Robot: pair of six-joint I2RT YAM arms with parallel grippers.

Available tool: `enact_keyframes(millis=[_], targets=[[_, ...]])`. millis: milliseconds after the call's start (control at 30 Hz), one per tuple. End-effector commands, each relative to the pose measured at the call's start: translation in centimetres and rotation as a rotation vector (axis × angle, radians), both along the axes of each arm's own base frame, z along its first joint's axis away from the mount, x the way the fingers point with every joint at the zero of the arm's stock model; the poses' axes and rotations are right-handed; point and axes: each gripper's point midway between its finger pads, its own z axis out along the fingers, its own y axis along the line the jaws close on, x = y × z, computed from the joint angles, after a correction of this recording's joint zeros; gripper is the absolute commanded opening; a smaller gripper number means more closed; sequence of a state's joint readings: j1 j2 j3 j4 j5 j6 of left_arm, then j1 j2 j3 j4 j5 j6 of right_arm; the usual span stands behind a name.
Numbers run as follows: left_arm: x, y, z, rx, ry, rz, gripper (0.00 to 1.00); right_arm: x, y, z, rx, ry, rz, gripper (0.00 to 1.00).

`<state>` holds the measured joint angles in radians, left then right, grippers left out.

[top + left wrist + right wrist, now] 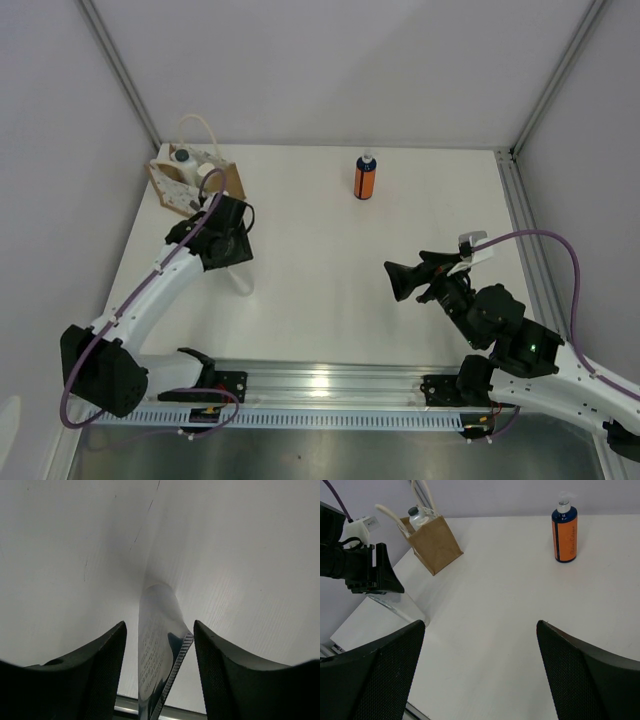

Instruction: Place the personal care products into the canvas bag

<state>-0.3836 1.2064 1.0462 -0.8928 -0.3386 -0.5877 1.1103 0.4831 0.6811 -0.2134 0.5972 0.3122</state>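
Note:
The canvas bag (195,180) (437,542) stands at the far left corner. A dark-capped white bottle (182,156) (415,514) and a cream-white cylinder (207,172) sit inside it. The orange bottle with the white cap (365,178) (564,532) stands upright on the table at the far middle. My left gripper (235,258) (159,625) hovers just in front of the bag, open. A translucent printed tube (155,645) (395,604) with a crimped end lies between its fingers, with a gap on both sides. My right gripper (405,265) (481,623) is open and empty over the right middle, well short of the orange bottle.
White walls close the table at the back and both sides. Metal frame posts (120,70) run up the corners. An aluminium rail (330,380) carries both arm bases along the near edge. A purple cable (560,250) loops over the right arm.

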Motion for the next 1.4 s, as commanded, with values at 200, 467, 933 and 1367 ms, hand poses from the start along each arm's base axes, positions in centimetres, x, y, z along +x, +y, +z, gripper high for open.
enact_keyframes(millis=[200,467,933,1367], targets=[[0.2,-0.2,-0.8,0.018,-0.028,0.067,0.6,0.0,-0.7,1.8,0.042,-0.026,-0.018,0.97],[0.4,-0.5,-1.2,0.014,-0.057,0.056,0.57,0.0,-0.8,1.8,0.042,-0.027,-0.018,0.97],[0.9,-1.3,-0.6,-0.019,-0.151,-0.042,0.03,0.1,-0.6,1.5,0.035,-0.024,-0.019,0.97],[4.0,0.2,7.1,-0.013,-0.35,0.15,0.0,0.2,-0.1,1.3,0.03,-0.015,-0.011,0.97]])
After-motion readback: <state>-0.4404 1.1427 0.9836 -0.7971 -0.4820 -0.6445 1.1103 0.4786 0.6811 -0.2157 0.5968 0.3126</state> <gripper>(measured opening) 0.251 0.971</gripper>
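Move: The white tube stands upright between the left hand's open fingers, its middle about 6 cm below the hand and about 1 cm to the right, neither ahead nor back. From the left hand, the canvas bag is some 30 cm ahead and 13 cm to the left, its middle about 5 cm lower; the orange bottle is about 32 cm ahead and 30 cm to the right, 6 cm lower. From the idle right hand, the tube lies roughly 7 cm ahead, 30 cm left and 21 cm below. The left hand sinks about 2 cm around the upper part of the standing white tube, its half-open fingers straddling the crimped end, then stops and closes them, pinching the tube from both sides. Keeping that hold for a moment, it then lifts some 3 cm and starts forward towards the canvas bag by about 1 cm, the fingertips swinging forward and up by 5 to 10 degrees. ##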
